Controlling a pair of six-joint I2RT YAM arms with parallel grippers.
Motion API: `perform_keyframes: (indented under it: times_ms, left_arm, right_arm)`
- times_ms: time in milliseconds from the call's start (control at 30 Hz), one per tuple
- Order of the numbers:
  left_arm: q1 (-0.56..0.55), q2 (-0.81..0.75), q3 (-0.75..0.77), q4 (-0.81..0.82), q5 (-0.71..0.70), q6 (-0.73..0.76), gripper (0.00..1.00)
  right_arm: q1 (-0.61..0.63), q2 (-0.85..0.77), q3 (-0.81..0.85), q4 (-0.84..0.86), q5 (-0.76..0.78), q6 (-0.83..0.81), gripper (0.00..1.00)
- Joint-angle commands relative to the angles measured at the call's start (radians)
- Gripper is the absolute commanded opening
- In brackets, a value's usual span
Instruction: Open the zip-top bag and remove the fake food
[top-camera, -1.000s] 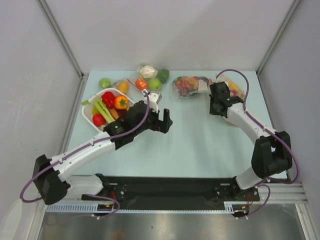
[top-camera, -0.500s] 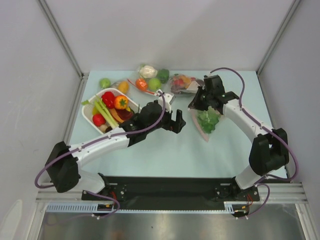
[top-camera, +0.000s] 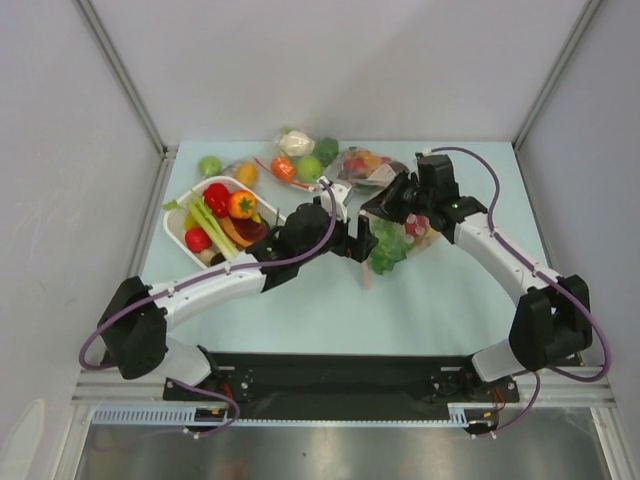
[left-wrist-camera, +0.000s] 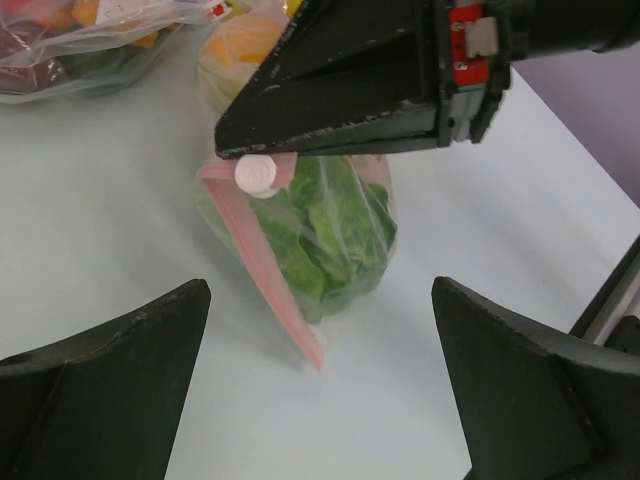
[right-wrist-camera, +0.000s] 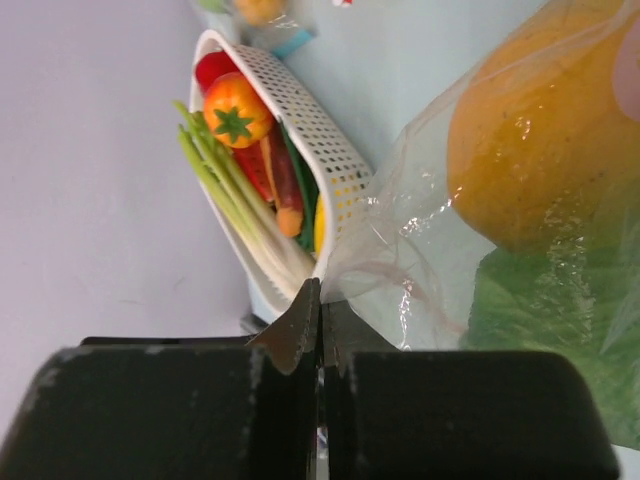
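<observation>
My right gripper (top-camera: 386, 204) is shut on the top edge of the clear zip-top bag (top-camera: 392, 240) and holds it lifted over the table's middle. In the right wrist view the shut gripper (right-wrist-camera: 321, 300) pinches the crinkly plastic; an orange-yellow fruit (right-wrist-camera: 530, 140) and the green lettuce (right-wrist-camera: 565, 330) show inside. My left gripper (top-camera: 357, 243) is open and empty, just left of the hanging bag. In the left wrist view the left gripper (left-wrist-camera: 320, 290) stands wide around the bag's lower end, apart from it; the lettuce (left-wrist-camera: 330, 225) and the pinkish zip strip (left-wrist-camera: 268, 275) hang below the right gripper (left-wrist-camera: 262, 160).
A white basket (top-camera: 176, 216) with red peppers, a tomato and a leek stands at the left. At the back lie a clear bag with dark purple items (top-camera: 366, 166), a bag with cauliflower and green fruit (top-camera: 300, 152), a green apple (top-camera: 209, 165) and an orange fruit (top-camera: 246, 173).
My right gripper took the zip-top bag from the back right and carried it left, lifted, to the middle. My left arm reached right until its open jaws came beside the bag.
</observation>
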Motion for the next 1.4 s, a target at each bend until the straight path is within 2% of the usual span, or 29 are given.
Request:
perform_keyframes:
  times_ms: [0, 200, 433, 533, 567, 733, 833, 900, 933, 1100, 1133, 1167, 1233, 1267, 1333, 1367]
  left_arm:
    - [-0.006, 0.004, -0.009, 0.036, -0.067, -0.004, 1.00]
    - [-0.006, 0.006, -0.034, 0.008, -0.150, -0.007, 1.00]
    - [-0.006, 0.021, -0.063, 0.060, -0.109, -0.013, 0.99]
    - [-0.006, 0.015, -0.080, 0.117, -0.080, -0.013, 0.84]
    - [-0.006, 0.015, -0.087, 0.128, -0.056, -0.013, 0.76]
    - [-0.006, 0.021, -0.106, 0.194, 0.035, -0.002, 0.47]
    - [-0.006, 0.015, -0.111, 0.212, 0.100, 0.011, 0.21]
    - [-0.006, 0.007, -0.111, 0.217, 0.138, 0.033, 0.10]
    - [-0.005, 0.007, -0.109, 0.217, 0.149, 0.039, 0.00]
    - [-0.003, 0.004, -0.081, 0.185, 0.222, 0.087, 0.00]
    - [-0.003, -0.003, -0.068, 0.176, 0.236, 0.096, 0.00]
    - [-0.003, -0.008, -0.060, 0.150, 0.242, 0.119, 0.00]
    - [-0.001, -0.032, -0.045, 0.127, 0.265, 0.155, 0.00]
    - [-0.001, -0.042, -0.042, 0.116, 0.277, 0.166, 0.00]
    - [0.002, -0.057, -0.023, 0.076, 0.319, 0.206, 0.00]
    - [0.003, -0.057, -0.013, 0.056, 0.331, 0.220, 0.00]
  right_arm:
    - [0.006, -0.055, -0.031, 0.140, -0.091, 0.131, 0.00]
    - [0.006, -0.099, -0.036, 0.133, -0.106, 0.158, 0.00]
    - [0.006, -0.145, -0.084, 0.180, -0.126, 0.234, 0.00]
    - [0.006, -0.161, -0.097, 0.169, -0.128, 0.234, 0.00]
    - [0.008, -0.164, -0.102, 0.169, -0.128, 0.234, 0.00]
    - [0.003, -0.188, -0.136, 0.168, -0.123, 0.234, 0.00]
    - [-0.004, -0.197, -0.146, 0.163, -0.123, 0.218, 0.00]
    - [-0.026, -0.201, -0.150, 0.154, -0.131, 0.209, 0.00]
    - [-0.036, -0.208, -0.153, 0.152, -0.134, 0.198, 0.00]
    - [-0.101, -0.216, -0.162, 0.151, -0.183, 0.169, 0.02]
    - [-0.109, -0.217, -0.162, 0.151, -0.194, 0.162, 0.04]
    - [-0.116, -0.217, -0.165, 0.151, -0.211, 0.139, 0.12]
    - [-0.141, -0.225, -0.163, 0.143, -0.225, 0.106, 0.22]
    - [-0.150, -0.236, -0.163, 0.139, -0.229, 0.085, 0.33]
    - [-0.182, -0.248, -0.165, 0.128, -0.240, 0.018, 0.45]
    - [-0.196, -0.253, -0.165, 0.129, -0.264, -0.001, 0.56]
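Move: The pink zip strip of the bag hangs from the right fingertips. The strip's lower half lies about 1 cm ahead, 1 cm right and 4 cm below the open left hand, and about 5 cm back, 1 cm left and 6 cm below the closed right hand. From the left hand, the bag's lettuce is some 5 cm right, 3 cm ahead and 7 cm down; another food bag is roughly 20 cm ahead and 4 cm right, on the table. The left fingers close to shut on the pink strip and pinch it, after the hand sinks about 3.5 cm around it; then that hand draws back some 3 cm and to the right, turning clockwise about 20 degrees. The right hand, pinching the strip's upper end, pulls back and up 3 to 4 cm, then heads right about 5 cm, opening halfway and releasing the strip. ##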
